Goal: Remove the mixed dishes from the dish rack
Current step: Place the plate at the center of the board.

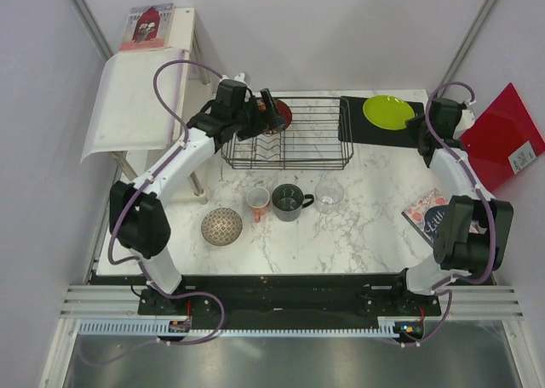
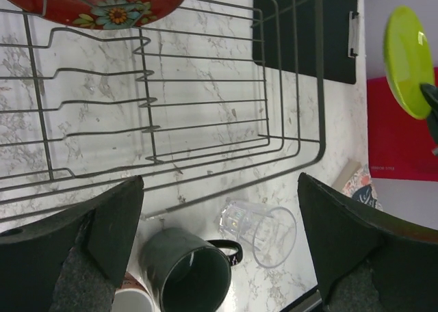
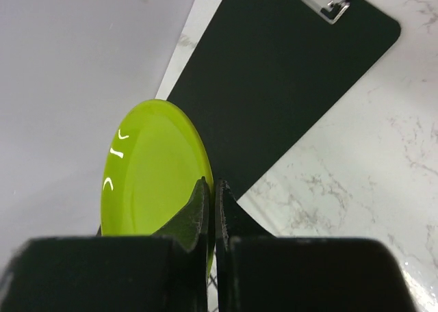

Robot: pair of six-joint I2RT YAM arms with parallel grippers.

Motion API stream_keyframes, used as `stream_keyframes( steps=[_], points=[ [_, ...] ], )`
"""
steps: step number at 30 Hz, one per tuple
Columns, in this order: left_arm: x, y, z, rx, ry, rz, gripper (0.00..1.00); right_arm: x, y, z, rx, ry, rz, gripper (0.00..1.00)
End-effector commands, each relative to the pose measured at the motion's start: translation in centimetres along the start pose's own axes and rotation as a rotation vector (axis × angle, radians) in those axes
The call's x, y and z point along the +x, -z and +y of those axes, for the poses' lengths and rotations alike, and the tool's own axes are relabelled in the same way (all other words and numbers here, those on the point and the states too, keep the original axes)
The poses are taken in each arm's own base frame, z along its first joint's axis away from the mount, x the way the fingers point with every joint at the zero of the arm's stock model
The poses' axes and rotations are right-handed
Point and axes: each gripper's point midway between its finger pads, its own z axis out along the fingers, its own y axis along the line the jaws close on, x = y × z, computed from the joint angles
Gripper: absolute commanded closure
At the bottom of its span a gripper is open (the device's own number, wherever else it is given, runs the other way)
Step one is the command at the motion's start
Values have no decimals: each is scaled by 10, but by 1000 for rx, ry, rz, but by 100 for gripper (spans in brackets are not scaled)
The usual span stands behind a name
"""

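Observation:
The dish rack stands at the table's back middle. A dark red patterned bowl leans in its left end, and my left gripper hovers open beside it. In the left wrist view, bare rack wires run ahead of the wide jaws, with the red bowl at the top. My right gripper is shut on the rim of the lime-green plate, held on edge over a black clipboard. An orange-red cup, dark grey mug, clear glass and small patterned bowl stand on the marble.
A white shelf stand rises at the back left. A red board leans at the far right, and a patterned booklet lies by the right arm. The clipboard touches the rack's right end.

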Motion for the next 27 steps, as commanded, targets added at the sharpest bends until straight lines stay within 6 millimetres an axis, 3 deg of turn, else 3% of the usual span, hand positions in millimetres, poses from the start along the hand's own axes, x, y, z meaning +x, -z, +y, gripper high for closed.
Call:
stream_keyframes(
  steps=[1,6,7,9,10,15,18,19,20,24,27],
  points=[
    [-27,52,-42,160,-4,-143,1,-43,-16,20,-39,-122,-130,100],
    [-7,83,-56,240,0,-128,1,-30,-55,-10,56,-145,-139,100],
    [-6,103,-67,279,-3,-150,1,-28,-61,-13,65,-139,-134,100],
    [8,110,-67,299,8,-146,1,-25,-77,-16,84,-91,-132,100],
    [14,125,-79,345,-1,-155,1,-27,-81,-19,103,-77,-147,100],
    [61,129,-92,397,-94,-73,1,-18,-105,-29,146,-14,-143,100],
    [79,122,-87,385,-76,8,1,-9,-113,-44,198,59,-132,100],
    [83,120,-85,378,-71,21,1,-12,-115,-42,210,76,-139,100],
    [85,119,-84,376,-65,26,1,-4,-122,-55,253,106,-112,100],
    [94,119,-80,366,-68,37,1,2,-129,-75,315,165,-101,100],
    [99,117,-75,352,-70,40,1,12,-136,-79,315,160,-68,100]
  ],
)
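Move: The green plate is already pinched in my right fingers. The middle of the board lies about 14 cm straight ahead of my right hand and 18 cm below it. The dish rack's middle is some 32 cm to the left and 8 cm ahead, while the clear cup stands roughly 21 cm to the left and 12 cm nearer me. From my left hand, the board is about 40 cm to the right, 17 cm ahead and 21 cm down. I lower the green plate about 13 cm towards the board with my right hand, easing 6 cm forward and as much to the right, keeping my shut fingers on its rim while they tip down about 15 degrees. My empty, wide-open left hand draws back some 15 cm from the rack, rising 8 cm and then sinking partway. ##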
